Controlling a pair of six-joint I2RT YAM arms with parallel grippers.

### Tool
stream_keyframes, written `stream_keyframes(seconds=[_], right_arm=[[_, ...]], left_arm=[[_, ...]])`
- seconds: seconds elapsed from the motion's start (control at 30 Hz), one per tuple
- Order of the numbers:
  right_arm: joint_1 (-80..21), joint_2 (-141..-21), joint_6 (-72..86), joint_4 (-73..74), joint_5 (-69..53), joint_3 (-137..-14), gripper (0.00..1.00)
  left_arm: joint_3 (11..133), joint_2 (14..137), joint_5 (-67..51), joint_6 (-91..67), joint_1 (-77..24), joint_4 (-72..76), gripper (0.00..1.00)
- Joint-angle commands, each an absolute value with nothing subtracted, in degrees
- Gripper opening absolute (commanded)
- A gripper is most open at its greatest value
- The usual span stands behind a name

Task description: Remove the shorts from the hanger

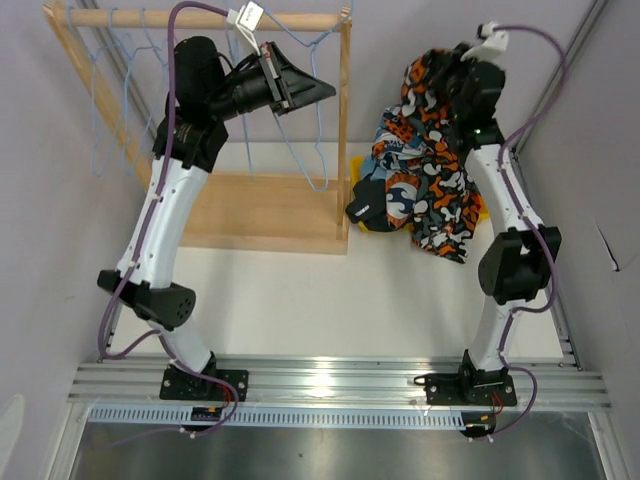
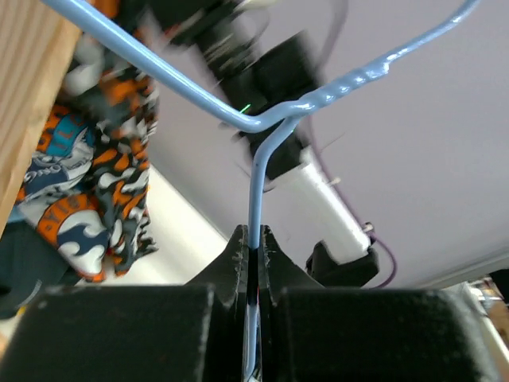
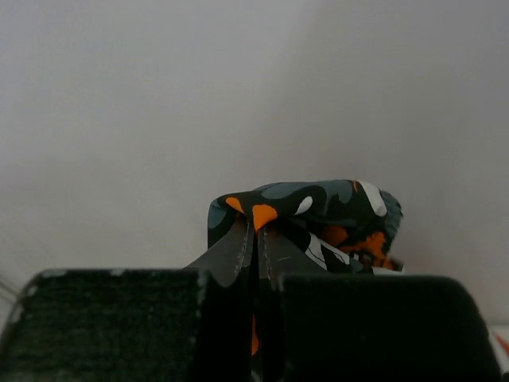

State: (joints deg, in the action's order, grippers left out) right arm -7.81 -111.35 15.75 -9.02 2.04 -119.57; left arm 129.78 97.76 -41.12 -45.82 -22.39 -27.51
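My left gripper (image 1: pixel 322 91) is shut on the wire of a bare light blue hanger (image 1: pixel 312 168), up by the wooden rack's right post. In the left wrist view the hanger (image 2: pixel 256 179) runs straight down between the closed fingers (image 2: pixel 237 247). My right gripper (image 1: pixel 455 68) is raised at the back right, shut on the orange-black-white blotch print shorts (image 1: pixel 440 190), which hang down from it apart from the hanger. A fold of these shorts (image 3: pixel 318 203) bulges over the closed right gripper (image 3: pixel 256 232). The same shorts (image 2: pixel 95 175) show at the left of the left wrist view.
A wooden rack (image 1: pixel 262 212) with a top dowel (image 1: pixel 200 18) stands at the back left; more light blue hangers (image 1: pixel 108 105) hang on it. Below the held shorts lies a pile with a blue-and-orange print pair (image 1: pixel 398 190) and a dark piece (image 1: pixel 364 207).
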Motion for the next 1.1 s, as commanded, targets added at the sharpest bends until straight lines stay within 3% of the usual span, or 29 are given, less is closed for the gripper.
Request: stream_keyframes(seconds=[0.0, 0.07, 0.27, 0.4, 0.83, 1.07], right_arm=[[-8.17, -112.93, 21.09, -18.8, -2.9, -107.69, 0.0], [-8.26, -115.65, 21.44, -20.91, -3.86, -102.41, 0.0], [-8.17, -119.89, 22.24, -23.37, -7.73, -97.39, 0.0], [-8.09, -117.95, 22.15, -24.6, -7.21, -95.19, 0.0], [-8.88, -105.65, 20.92, -26.63, -4.4, -82.45, 0.0], [-9.58, -101.17, 18.9, -23.73, -3.25, -79.98, 0.0]], left_arm=[[127.54, 100.8, -48.94, -58.24, -19.78, -9.63, 0.0], [123.5, 102.12, -50.88, -67.65, -19.16, 4.56, 0.0], [120.33, 105.82, -51.77, -79.96, -19.07, 18.61, 0.0], [111.13, 104.51, -50.8, -88.49, -19.16, 34.85, 0.0], [107.41, 98.18, -46.24, -85.87, -30.22, 32.16, 0.0], [87.15, 87.55, -39.12, -87.01, -35.59, 43.3, 0.0]])
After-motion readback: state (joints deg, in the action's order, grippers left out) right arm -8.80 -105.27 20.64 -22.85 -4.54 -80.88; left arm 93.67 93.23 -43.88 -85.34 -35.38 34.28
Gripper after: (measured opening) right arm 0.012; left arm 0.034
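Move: The yellow basket that the held camo shorts are bound for lies about 42 cm below the right hand, 5 cm back and 3 cm left; the blue-orange shorts in it are some 3 cm back, 8 cm left and 37 cm down. The rack's right side is about 20 cm left and 13 cm back. From the left hand, already holding a freed blue hanger, the rack bar's right end is about 12 cm ahead, 2 cm right and 5 cm up; the basket is some 18 cm ahead, 23 cm right and 46 cm down. The camo shorts, still pinched at their top, are swung down fast by about 30 cm onto the pile in the basket, the right hand tipping fingers-down; keeping its hold, it then rises about 8 cm while drawing back some 6. The blue hanger stays gripped too: the left hand carries it briefly forward, then back about 13 cm and rightward away from the rack bar, turning some 25 degrees clockwise as it also rolls. ##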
